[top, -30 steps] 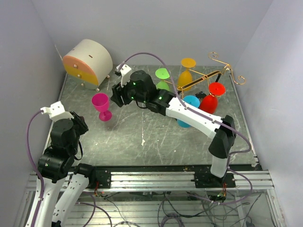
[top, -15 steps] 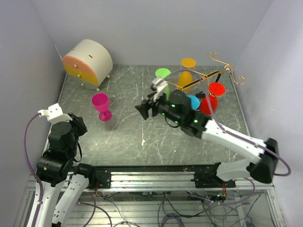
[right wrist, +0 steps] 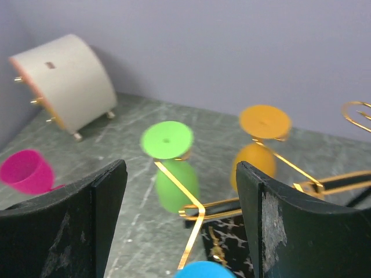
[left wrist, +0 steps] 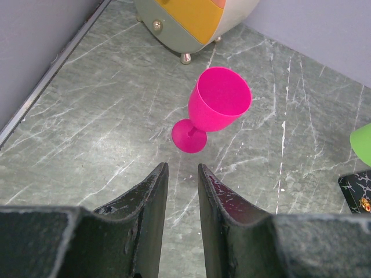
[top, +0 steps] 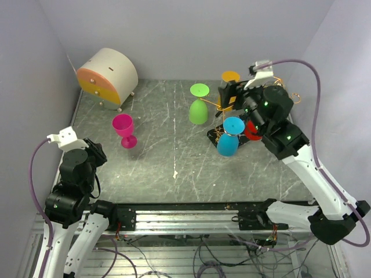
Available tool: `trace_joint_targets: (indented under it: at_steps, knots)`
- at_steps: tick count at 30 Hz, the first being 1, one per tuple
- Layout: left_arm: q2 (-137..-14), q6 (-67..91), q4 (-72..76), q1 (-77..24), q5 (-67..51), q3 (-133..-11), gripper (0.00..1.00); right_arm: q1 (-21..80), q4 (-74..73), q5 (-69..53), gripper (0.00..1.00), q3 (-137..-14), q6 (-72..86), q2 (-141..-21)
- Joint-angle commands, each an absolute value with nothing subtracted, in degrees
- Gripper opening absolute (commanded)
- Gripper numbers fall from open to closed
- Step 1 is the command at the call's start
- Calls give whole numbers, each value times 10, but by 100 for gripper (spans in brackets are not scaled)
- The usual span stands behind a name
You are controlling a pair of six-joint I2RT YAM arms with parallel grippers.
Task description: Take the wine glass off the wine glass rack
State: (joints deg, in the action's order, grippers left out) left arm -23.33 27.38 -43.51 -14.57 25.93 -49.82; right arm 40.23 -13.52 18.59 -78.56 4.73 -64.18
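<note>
The wine glass rack (right wrist: 174, 180) is gold wire on a black base (top: 215, 134) at the back right. Upside down on its arms hang a green glass (top: 199, 107), an orange glass (right wrist: 258, 156), a blue glass (top: 230, 139) and a red glass (top: 253, 131), which my right arm partly hides. A pink wine glass (top: 124, 130) stands upright on the table, left of middle. My right gripper (right wrist: 181, 171) is open above the rack, facing the green and orange glasses and holding nothing. My left gripper (left wrist: 182, 167) stands slightly open and empty, short of the pink glass (left wrist: 217, 104).
A round white cabinet with orange drawers (top: 107, 72) sits at the back left. Grey walls close in the table on three sides. A metal rail (top: 191, 217) runs along the near edge. The rack's curled hooks (top: 294, 97) reach toward the right wall.
My right arm swung away from the pink glass, across the table to the right, and now hovers over the rack with its jaws wider apart. The left arm barely moved.
</note>
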Motion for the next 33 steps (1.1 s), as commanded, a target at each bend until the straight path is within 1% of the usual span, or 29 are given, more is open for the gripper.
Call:
trace_joint_targets:
  at_steps: [1, 4, 8, 11, 16, 17, 20, 22, 24, 27, 30, 31, 33]
  knots:
    - [-228, 269, -417, -145, 272, -496, 38, 295, -204, 141, 75, -824, 102, -634]
    - [-227, 269, -417, -145, 273, -496, 38, 207, -212, 101, 74, -835, 135, -628]
    - [-227, 269, -416, -145, 271, -494, 38, 149, -237, 90, 74, -824, 163, -618]
    - [-227, 268, -416, -145, 271, -494, 38, 105, -237, 90, 74, -787, 193, -579]
    - [-230, 266, -413, -145, 266, -493, 38, 83, -248, 82, 72, -758, 219, -549]
    - [-231, 266, -413, -145, 266, -492, 38, 82, -254, 87, 70, -754, 222, -549]
    - [-230, 266, -413, -145, 266, -493, 38, 78, -275, 106, 49, -751, 234, -556]
    - [-229, 268, -414, -145, 268, -493, 38, 67, -286, 110, 42, -754, 240, -569]
    - [-229, 268, -414, -145, 268, -493, 37, 34, -308, 75, 38, -778, 248, -594]
    - [-231, 266, -412, -145, 265, -492, 37, -53, -342, -29, 37, -830, 278, -632]
    - [-232, 267, -411, -145, 266, -492, 37, -152, -357, -161, 39, -860, 318, -662]
    - [-231, 267, -412, -145, 267, -492, 37, -201, -359, -209, 39, -859, 328, -675]
    - [-229, 267, -412, -145, 268, -492, 37, -250, -349, -309, 39, -836, 342, -684]
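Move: From the right hand, the red wine glass hangs about 15 cm to the right, nearly level forward and some 16 cm lower. At about that height, the blue glass is roughly 6 cm back and 3 cm right, the orange glass 15 cm ahead and 3 cm right. The rack's empty hook is about 24 cm right, 5 cm ahead and 8 cm lower. From the left hand, the red glass lies some 57 cm right and 13 cm ahead, about level. The right hand sweeps some 24 cm right, nearing the red glass, turns about 30 degrees clockwise and narrows its fingers. ##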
